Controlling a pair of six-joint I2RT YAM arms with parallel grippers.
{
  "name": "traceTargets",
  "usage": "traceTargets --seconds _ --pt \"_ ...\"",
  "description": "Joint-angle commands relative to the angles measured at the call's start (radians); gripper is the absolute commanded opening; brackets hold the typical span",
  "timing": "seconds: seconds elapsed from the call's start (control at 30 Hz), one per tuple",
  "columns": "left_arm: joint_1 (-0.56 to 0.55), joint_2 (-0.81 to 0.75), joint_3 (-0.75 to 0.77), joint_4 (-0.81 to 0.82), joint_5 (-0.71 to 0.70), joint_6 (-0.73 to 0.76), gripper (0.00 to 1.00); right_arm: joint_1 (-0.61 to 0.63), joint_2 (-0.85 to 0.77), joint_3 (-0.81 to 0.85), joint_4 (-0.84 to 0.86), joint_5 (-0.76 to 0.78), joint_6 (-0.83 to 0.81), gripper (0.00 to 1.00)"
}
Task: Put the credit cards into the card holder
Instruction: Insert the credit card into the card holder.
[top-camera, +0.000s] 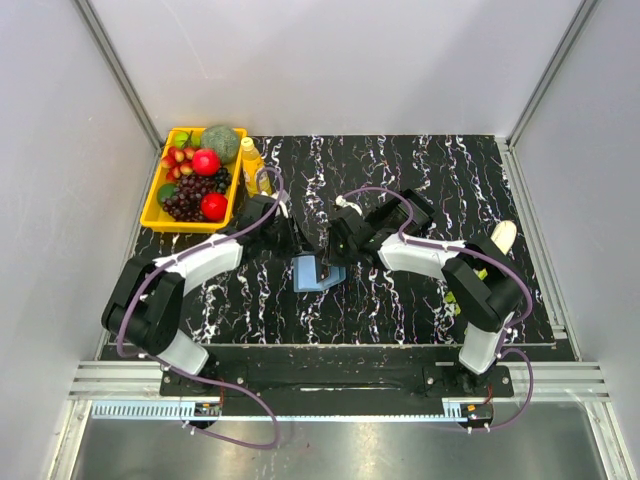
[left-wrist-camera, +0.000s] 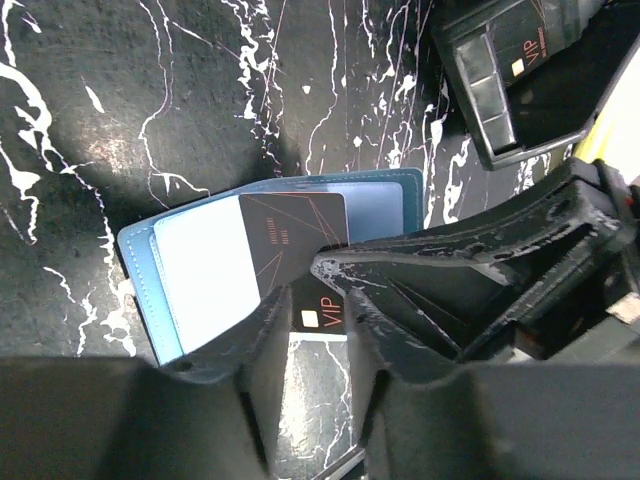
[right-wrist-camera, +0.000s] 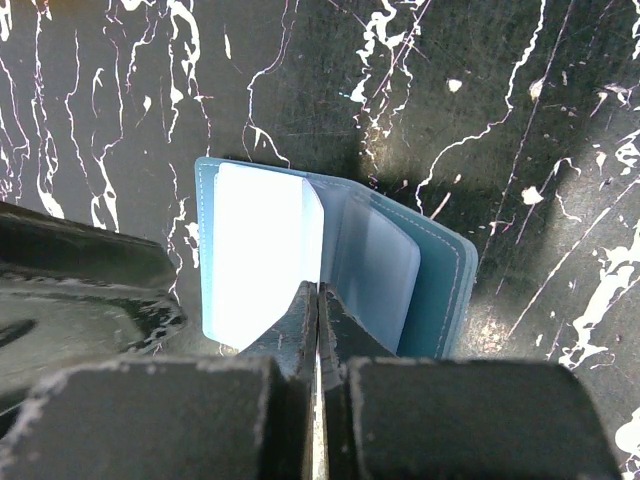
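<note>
The blue card holder (top-camera: 318, 275) lies open on the black marble table between both arms. In the left wrist view a dark credit card (left-wrist-camera: 290, 235) marked VIP sticks partway out of a clear sleeve of the card holder (left-wrist-camera: 200, 270). My left gripper (left-wrist-camera: 315, 305) hovers over the card's free end, jaws apart, pinching nothing. My right gripper (right-wrist-camera: 318, 290) is shut on the edge of a clear sleeve of the card holder (right-wrist-camera: 440, 280), holding it up. A second VIP card (left-wrist-camera: 525, 45) sits in a black box-like frame (left-wrist-camera: 490, 100).
A yellow tray (top-camera: 158, 205) of fruit stands at the back left, with a yellow bottle (top-camera: 252, 165) beside it. A pale vegetable with green leaves lies by the right arm. Grey walls close in the table on three sides.
</note>
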Motion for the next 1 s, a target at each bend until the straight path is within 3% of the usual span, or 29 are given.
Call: traceTargets --seconds 0.0,0.47,0.67,0.97 --pt "-0.022 0.06 -0.001 0.062 -0.012 -0.053 0.25 -0.002 0.017 0.0 -0.039 0.056 -0.035 0.0" --pt "-0.043 0.166 -0.08 0.079 -0.14 -0.03 0.12 -0.028 -0.094 -0.043 0.016 -0.002 -0.032 0.0" --pt "-0.043 0.167 -0.081 0.072 -0.149 -0.013 0.12 -0.051 -0.144 -0.097 0.048 -0.009 -0.023 0.0" --pt "-0.043 0.167 -0.076 0.066 -0.14 -0.013 0.11 -0.062 -0.091 -0.132 0.175 -0.134 0.045 0.0"
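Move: The card holder lies open, its white left sleeve some 7 cm below the left hand and about 2 cm back of straight below; the black VIP card is about 3 cm to the right and 2 cm back, equally low. The black box is roughly 19 cm right of that hand and 10 cm farther out. The right hand's shut tips are already at this card, its middle about 1 cm to their left, while the sleeve is some 4 cm to their left. Down about 7 cm and slightly back comes the left hand, its fingers closing to almost shut, until the tips bear on the white sleeve just left of the VIP card, and there it stays. Only then does the right hand, fingers shut and tips still on the card, draw about 2 cm to the right, rising roughly 1 cm. ##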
